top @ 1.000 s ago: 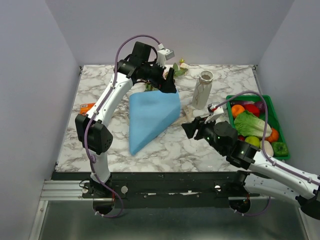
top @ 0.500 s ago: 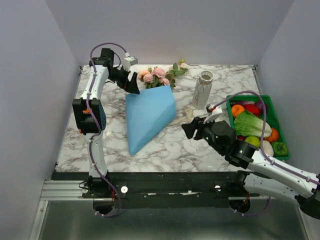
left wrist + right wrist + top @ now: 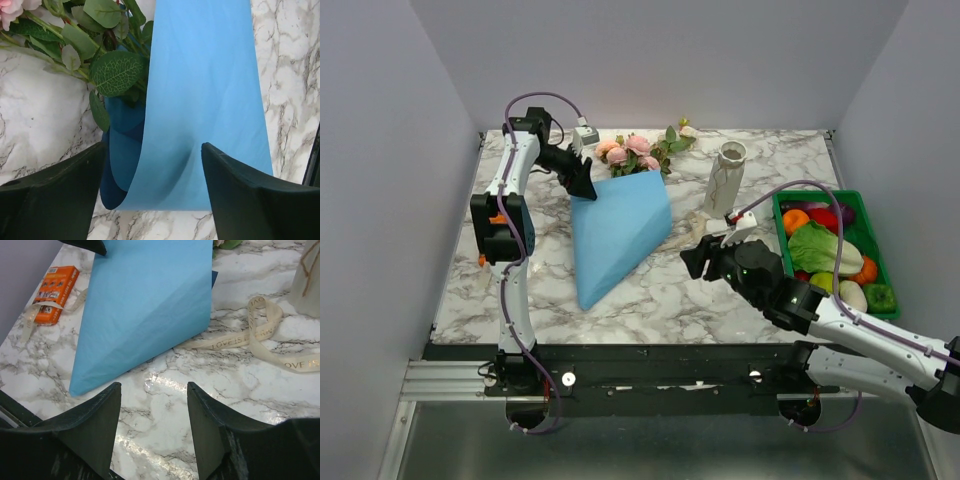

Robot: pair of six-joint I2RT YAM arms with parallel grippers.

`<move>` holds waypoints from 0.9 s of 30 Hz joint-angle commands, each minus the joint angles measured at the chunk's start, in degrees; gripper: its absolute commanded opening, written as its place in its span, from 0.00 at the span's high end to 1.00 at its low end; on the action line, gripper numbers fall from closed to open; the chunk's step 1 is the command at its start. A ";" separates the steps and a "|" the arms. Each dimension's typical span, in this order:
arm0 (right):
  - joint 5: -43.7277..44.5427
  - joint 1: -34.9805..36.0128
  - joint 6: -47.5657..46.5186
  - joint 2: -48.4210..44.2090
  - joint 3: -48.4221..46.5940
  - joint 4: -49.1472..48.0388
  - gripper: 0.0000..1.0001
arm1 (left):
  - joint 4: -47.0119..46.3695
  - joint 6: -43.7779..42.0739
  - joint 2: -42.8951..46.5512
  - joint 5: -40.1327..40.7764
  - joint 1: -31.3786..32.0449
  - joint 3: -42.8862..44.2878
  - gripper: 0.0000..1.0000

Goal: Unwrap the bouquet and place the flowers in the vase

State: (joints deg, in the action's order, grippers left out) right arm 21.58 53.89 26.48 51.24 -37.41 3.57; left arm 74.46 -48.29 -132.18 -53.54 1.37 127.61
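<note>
The bouquet lies on the marble as a flat blue paper cone (image 3: 618, 228) (image 3: 145, 300), with its ribbon off. The flowers (image 3: 635, 152), pink and peach roses with green leaves (image 3: 117, 72), stick out of the cone's wide far end. My left gripper (image 3: 585, 188) (image 3: 152, 150) is open at the cone's far left corner. The paper's edge (image 3: 200, 100) lies between its fingers, unclamped. The off-white vase (image 3: 724, 182) (image 3: 310, 280) stands upright to the right of the cone. My right gripper (image 3: 698, 255) (image 3: 154, 387) is open over bare marble, near the cone's right edge.
The beige ribbon (image 3: 255, 332) (image 3: 702, 218) lies loose by the vase's foot. A green crate (image 3: 850, 195) with lettuce and toy produce sits at the right edge. An orange box (image 3: 55, 287) with another ribbon strip lies left of the cone.
My left arm has swung from over the bouquet's top to the back left, uncovering the flowers, then settled at the paper's corner. My right gripper barely moved.
</note>
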 commanded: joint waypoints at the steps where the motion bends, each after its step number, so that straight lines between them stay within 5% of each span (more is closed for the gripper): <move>1: -0.58 -0.19 -0.55 1.05 -1.61 -0.06 0.37 | 12.20 -6.11 0.25 -1.13 0.04 -0.16 0.25; 6: -0.93 -0.19 -0.64 2.10 -2.32 -0.50 0.37 | 12.20 -5.58 2.45 -1.04 0.04 -1.31 0.43; 10: -0.84 -0.19 -0.81 2.11 -2.93 -0.50 0.37 | 12.20 -3.92 3.68 -1.48 0.13 -0.26 0.77; 13: -0.84 -0.27 -0.99 1.93 -3.02 -0.50 0.37 | 12.20 -0.86 4.65 -1.92 0.48 1.15 0.89; 23: -0.67 -0.19 -1.26 0.53 -2.76 -0.32 0.38 | 10.98 8.29 13.08 -3.15 7.06 0.71 0.92; 27: 0.21 -0.19 -1.17 -1.40 -1.88 -0.06 0.38 | 2.39 22.83 17.20 -1.58 11.98 -1.83 0.91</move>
State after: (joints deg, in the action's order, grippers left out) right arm 21.34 53.89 25.85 52.03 -38.98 3.49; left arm 76.58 -40.34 -120.27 -54.33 8.95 127.15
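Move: The left gripper is open at the blue wrapping paper's far left edge, which sits between its fingers, about 1 cm back, 1 cm to the right and 1 cm below. The roses lie some 9 cm ahead and 11 cm to the right at about its height. The orange packet is roughly 22 cm left and 7 cm back, some 3 cm lower. From the right gripper, the paper's edge is about 19 cm ahead, 27 cm left and 8 cm lower. Shut the left gripper on the wrapping paper's far left edge while easing barely a centimetre back and down, and pinch the edge between the fingertips. Then pull it up about 9 cm, speeding up and swinging back and to the right by some 5 cm each way, over the rest of the sheet, with hardly any wrist turn. ##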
